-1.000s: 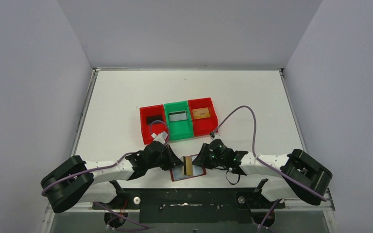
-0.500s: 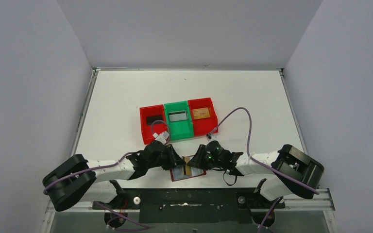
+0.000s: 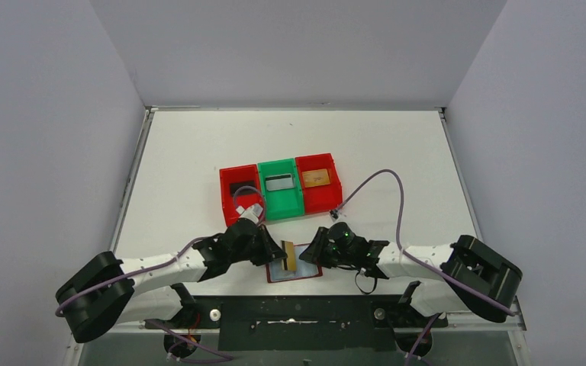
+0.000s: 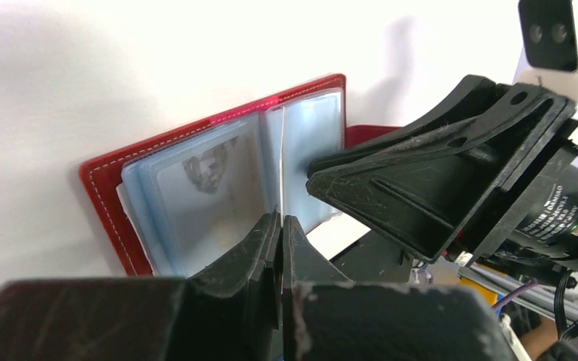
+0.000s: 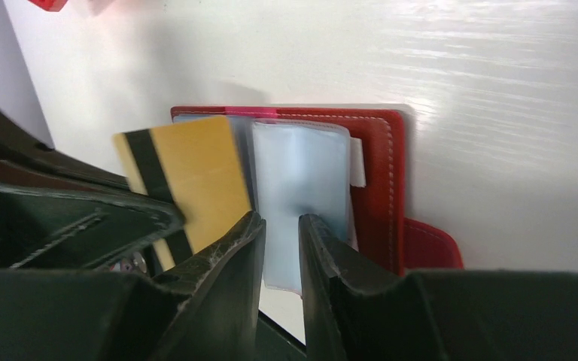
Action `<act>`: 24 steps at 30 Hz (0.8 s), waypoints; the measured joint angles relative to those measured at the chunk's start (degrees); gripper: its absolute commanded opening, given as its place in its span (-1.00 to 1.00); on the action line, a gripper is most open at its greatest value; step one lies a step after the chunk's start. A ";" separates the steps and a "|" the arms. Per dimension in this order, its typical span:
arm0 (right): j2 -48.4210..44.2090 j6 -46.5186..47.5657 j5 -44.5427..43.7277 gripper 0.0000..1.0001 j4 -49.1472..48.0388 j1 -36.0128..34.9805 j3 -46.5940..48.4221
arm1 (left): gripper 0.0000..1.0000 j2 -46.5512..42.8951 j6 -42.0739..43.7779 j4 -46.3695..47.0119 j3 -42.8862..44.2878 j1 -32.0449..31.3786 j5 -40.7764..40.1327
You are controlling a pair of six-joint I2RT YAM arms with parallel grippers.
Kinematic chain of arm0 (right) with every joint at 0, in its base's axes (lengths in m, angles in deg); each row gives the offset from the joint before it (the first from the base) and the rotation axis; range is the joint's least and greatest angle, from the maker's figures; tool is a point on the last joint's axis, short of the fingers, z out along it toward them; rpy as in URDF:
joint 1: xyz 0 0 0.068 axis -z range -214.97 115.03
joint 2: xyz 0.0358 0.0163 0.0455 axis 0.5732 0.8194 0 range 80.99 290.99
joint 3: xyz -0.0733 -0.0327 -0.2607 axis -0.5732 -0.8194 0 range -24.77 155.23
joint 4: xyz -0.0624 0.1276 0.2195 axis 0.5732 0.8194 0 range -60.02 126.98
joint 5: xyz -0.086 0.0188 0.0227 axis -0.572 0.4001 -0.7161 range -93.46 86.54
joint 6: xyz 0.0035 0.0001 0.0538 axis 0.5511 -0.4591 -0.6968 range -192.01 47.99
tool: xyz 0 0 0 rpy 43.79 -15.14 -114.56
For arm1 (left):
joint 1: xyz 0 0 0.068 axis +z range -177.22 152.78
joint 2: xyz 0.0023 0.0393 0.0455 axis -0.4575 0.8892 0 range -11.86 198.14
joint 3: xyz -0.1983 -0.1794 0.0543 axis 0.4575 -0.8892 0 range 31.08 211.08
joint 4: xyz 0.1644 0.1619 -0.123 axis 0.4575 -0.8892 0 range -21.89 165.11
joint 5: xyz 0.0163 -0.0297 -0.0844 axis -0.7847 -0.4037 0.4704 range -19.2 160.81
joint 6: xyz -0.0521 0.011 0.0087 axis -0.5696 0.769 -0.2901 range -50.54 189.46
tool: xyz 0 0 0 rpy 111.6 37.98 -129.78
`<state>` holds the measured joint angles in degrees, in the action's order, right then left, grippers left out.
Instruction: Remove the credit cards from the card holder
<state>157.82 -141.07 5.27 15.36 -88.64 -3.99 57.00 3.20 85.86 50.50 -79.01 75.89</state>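
Note:
The card holder lies open near the table's front edge, a dark red cover with blue-grey pockets. My left gripper is shut on a gold credit card with a black stripe. It holds the card on edge over the holder's left page. In the left wrist view the card shows only as a thin line rising from the closed fingertips. My right gripper stands over the right page, jaws narrowly apart, with nothing between them.
Three joined bins stand behind the holder: a red one with a black card, a green one with a silver card, and a red one with a gold-tan card. Purple cables trail from both arms. The two grippers nearly touch.
The gold card has shifted slightly left and away from the holder's spine with my left gripper. The right gripper came in towards the holder and has drawn back a little.

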 measured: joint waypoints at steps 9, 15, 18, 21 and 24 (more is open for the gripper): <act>-11.69 3.85 -5.16 0.07 10.75 0.00 2.03 | -1.00 -8.44 3.91 -10.91 3.78 0.31 -4.66; -20.87 6.73 -10.32 0.22 14.27 0.00 3.02 | -1.00 -14.47 6.40 -13.86 4.61 0.52 -7.43; -24.61 8.33 -13.46 0.29 15.43 0.00 3.02 | -1.00 -17.44 7.17 -13.94 4.63 0.52 -8.72; -27.36 10.47 -15.80 0.33 15.15 0.00 2.73 | -1.00 -20.33 7.67 -13.35 4.37 0.52 -10.29; -30.03 13.03 -17.14 0.35 13.73 0.00 1.18 | -1.00 -22.99 9.46 -10.69 3.15 0.52 -10.21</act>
<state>127.79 -128.04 -11.87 29.09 -88.64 -2.81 34.00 12.67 75.17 53.65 -78.49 65.68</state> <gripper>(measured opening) 0.666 0.014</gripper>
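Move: The left hand already pinches the gold card. The tray row lies ahead of it: green tray about 22 cm forward, 1 cm left and 3 cm lower; left red tray roughly 21 cm forward, 13 cm left; right red tray some 24 cm forward, 11 cm right. The open card holder is 3 cm to its right, 1 cm back, 4 cm below. From the right hand the card holder lies about 2 cm left, level in depth, 2 cm below. Keeping its pinch on the gold card's edge, the left hand lifts it some 10 cm up off the open card holder, also easing forward towards the trays and a little left, fingers tipping up about 20 degrees. The right hand, empty, rises about 10 cm away from the holder too, drifting forward and right, opening wide and tipping its fingers up. ##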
